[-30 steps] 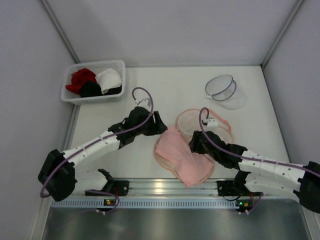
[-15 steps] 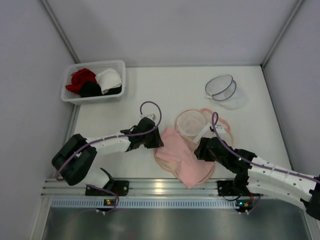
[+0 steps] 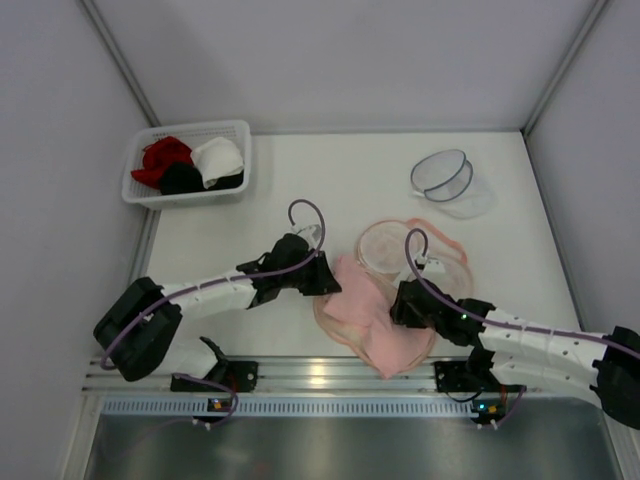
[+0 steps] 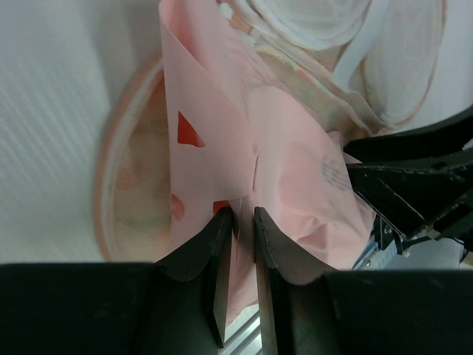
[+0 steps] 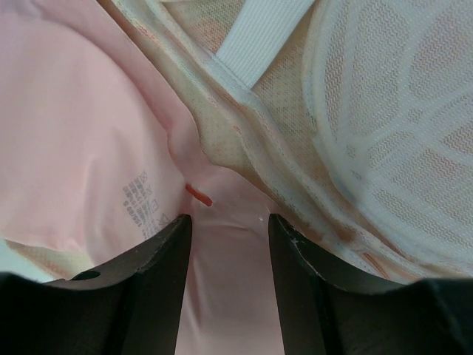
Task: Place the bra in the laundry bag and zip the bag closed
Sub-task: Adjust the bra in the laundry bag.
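The pale pink bra (image 3: 368,312) lies crumpled over the open peach laundry bag (image 3: 446,262), near the table's front edge. The bag's round mesh lid (image 3: 383,246) is flipped up behind it. My left gripper (image 3: 326,281) is at the bra's left edge. In the left wrist view this left gripper (image 4: 244,216) is shut on a fold of the bra (image 4: 295,170), above the bag's mesh (image 4: 129,185). My right gripper (image 3: 402,301) presses on the bra's right side. In the right wrist view the right gripper (image 5: 229,225) stands open with the bra (image 5: 74,133) lying between the fingers, beside the bag's rim (image 5: 244,126).
A white basket (image 3: 190,198) with red, black and white garments stands at the back left. A clear mesh bag (image 3: 445,180) lies at the back right. Grey walls close in on three sides, and a metal rail (image 3: 320,375) runs along the front edge.
My left gripper has dropped to the bra's left edge and closed on the fabric. My right gripper has shifted slightly over the bra. The bra and bag have slid a little to the right.
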Controlling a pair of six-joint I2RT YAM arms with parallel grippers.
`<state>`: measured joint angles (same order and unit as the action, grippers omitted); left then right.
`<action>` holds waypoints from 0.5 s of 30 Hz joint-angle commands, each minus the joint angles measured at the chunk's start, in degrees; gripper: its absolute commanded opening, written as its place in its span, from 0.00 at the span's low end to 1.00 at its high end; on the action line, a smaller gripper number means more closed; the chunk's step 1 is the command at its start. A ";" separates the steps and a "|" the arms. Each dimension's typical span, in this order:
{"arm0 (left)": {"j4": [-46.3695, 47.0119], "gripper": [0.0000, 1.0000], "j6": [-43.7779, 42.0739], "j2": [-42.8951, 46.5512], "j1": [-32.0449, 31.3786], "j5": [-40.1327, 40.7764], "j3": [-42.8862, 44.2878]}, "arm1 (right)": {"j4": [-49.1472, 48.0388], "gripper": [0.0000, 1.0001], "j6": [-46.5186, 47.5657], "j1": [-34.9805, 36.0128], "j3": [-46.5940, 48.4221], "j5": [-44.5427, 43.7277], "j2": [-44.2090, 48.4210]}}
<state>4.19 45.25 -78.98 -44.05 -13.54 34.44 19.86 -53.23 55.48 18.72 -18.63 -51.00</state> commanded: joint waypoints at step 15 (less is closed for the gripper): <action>-12.69 0.64 -8.07 0.31 -2.35 7.81 5.98 | -3.34 0.47 1.20 0.94 2.02 -5.54 -1.04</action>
<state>-3.22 41.91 -80.40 -46.26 -11.05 34.89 17.80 -52.99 55.53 18.79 -22.46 -53.17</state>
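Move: The left hand grips a raised fold at the bra's left part, some 5 cm above the table. The bra's middle lies about 7 cm back and 10 cm to the right of this hand, on the open laundry bag's near half, and the bag's far mesh half is about 6 cm ahead and 18 cm to its right. From the right hand, low over the bra, the bra's middle is level with it, about 5 cm to the left. The left hand draws the pinched fold of the bra back about 3 cm, sinks with it some 3.5 cm towards the bag's near half, and spreads its fingers wide to let the fold go, drifting left and slightly forward again at the end with a small roll of under 10 degrees. The right hand stays low at the bra's inner edge beside the zipper seam, fingers still half open, and only creeps forward about 1 cm. ##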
